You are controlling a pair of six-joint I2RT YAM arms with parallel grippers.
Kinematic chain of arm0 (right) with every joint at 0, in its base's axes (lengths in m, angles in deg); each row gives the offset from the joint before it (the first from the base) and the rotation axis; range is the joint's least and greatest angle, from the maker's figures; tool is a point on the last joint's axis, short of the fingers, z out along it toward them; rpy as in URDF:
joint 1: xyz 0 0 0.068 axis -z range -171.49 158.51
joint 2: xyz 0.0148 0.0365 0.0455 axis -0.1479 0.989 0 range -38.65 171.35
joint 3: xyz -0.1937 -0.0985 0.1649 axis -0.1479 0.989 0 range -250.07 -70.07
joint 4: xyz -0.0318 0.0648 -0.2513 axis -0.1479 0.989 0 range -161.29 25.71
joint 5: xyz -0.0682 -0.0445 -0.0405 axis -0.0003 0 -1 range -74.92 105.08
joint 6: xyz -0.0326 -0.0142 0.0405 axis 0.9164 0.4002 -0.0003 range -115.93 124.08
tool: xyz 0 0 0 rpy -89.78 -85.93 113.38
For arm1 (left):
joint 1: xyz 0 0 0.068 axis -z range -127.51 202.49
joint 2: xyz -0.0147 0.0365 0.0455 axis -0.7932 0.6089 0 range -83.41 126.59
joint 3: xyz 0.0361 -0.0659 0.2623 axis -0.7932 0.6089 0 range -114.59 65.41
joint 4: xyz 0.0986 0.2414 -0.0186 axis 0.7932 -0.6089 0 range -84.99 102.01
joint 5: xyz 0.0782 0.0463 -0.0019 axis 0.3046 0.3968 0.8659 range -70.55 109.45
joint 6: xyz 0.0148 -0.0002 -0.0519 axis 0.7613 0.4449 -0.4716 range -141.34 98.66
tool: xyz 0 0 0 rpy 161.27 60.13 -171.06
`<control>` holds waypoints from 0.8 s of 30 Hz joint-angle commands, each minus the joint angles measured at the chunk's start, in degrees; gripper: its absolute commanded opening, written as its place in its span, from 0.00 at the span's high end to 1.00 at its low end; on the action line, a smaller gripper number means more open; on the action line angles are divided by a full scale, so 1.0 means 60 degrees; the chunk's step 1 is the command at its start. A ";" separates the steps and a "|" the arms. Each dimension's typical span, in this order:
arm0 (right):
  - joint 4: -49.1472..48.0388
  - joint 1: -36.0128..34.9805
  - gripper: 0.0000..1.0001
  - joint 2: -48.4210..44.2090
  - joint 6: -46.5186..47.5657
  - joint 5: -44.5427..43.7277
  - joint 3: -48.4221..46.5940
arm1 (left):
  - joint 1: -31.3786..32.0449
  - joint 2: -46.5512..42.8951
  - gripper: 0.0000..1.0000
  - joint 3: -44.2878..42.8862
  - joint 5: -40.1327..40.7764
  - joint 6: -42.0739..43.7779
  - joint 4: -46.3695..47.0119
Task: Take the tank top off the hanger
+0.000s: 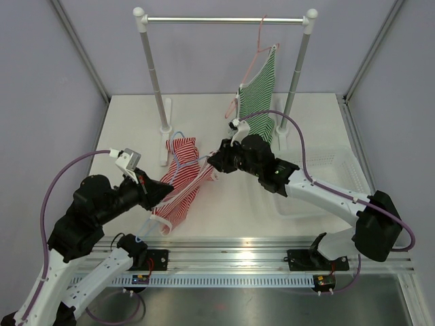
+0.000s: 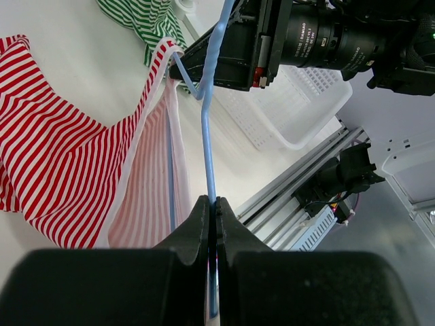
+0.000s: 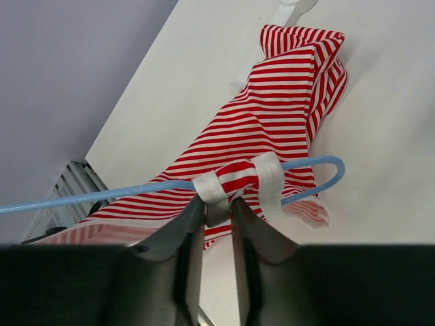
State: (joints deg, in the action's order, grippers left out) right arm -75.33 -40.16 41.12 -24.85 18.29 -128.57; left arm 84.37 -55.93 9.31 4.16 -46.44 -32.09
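A red-and-white striped tank top (image 1: 185,178) lies bunched on the white table, still threaded on a light blue wire hanger (image 2: 207,136). My left gripper (image 2: 211,204) is shut on the hanger's wire, at the garment's near side (image 1: 163,189). In the right wrist view one white-edged strap (image 3: 234,180) wraps the hanger (image 3: 326,166) near its curved end. My right gripper (image 3: 217,207) is closing its fingers on that strap from below, but they have not yet shut on it. In the top view this gripper (image 1: 212,161) is at the tank top's right edge.
A green striped top (image 1: 259,92) hangs on a pink hanger from the white rack's rail (image 1: 224,20) at the back right. A white mesh basket (image 1: 329,180) sits under the right arm. The rack's left post (image 1: 155,75) stands just behind the tank top.
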 commanded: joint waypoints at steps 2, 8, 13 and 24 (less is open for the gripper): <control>-0.0031 -0.0034 0.89 -0.0125 0.0412 -0.0475 -0.0358 | 0.0034 -0.0084 1.00 -0.0421 0.0071 0.0053 0.0246; 0.0758 -0.0005 1.00 -0.0842 0.1113 -0.2434 0.0024 | 0.0034 -0.0069 1.00 -0.0641 0.0295 0.0389 -0.0180; 0.2164 0.0929 1.00 -0.0522 0.1350 -0.3716 -0.0532 | 0.0034 -0.0420 1.00 -0.0510 -0.1316 0.0726 0.0491; 0.1568 0.1358 1.00 -0.1647 0.0751 0.1248 -0.0695 | 0.0034 -0.0730 1.00 0.0061 -0.1817 -0.0310 0.4088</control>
State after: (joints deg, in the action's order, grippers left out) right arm -62.19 -32.84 36.62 -19.28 13.24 -130.94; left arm 84.37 -61.81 8.92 -4.38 -44.28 -22.84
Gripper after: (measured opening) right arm 0.022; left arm 0.021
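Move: The red-striped tank top's strap sits right between the right hand's half-closed fingers, still looped over the blue hanger's shoulder, whose end pokes out about 3 cm ahead and 3 cm to the right. The tank top's body hangs some 11 cm left, 5 cm back and 12 cm below; the green-striped top is roughly 16 cm right and 20 cm ahead. From the left hand, holding the hanger, that strap lies about 9 cm forward, 15 cm right, slightly lower. The tank top's strap gets pinched as the right fingers shut on it, then is drawn to the right and forward about 10 cm, over and past the hanger's end, with the wrist turning some 15 degrees clockwise, before that hand eases back left and back a couple of centimetres. Late in the pull the left hand, still gripping the hanger, lifts about 6 cm and draws back 3 cm, tipping its fingers upward. ##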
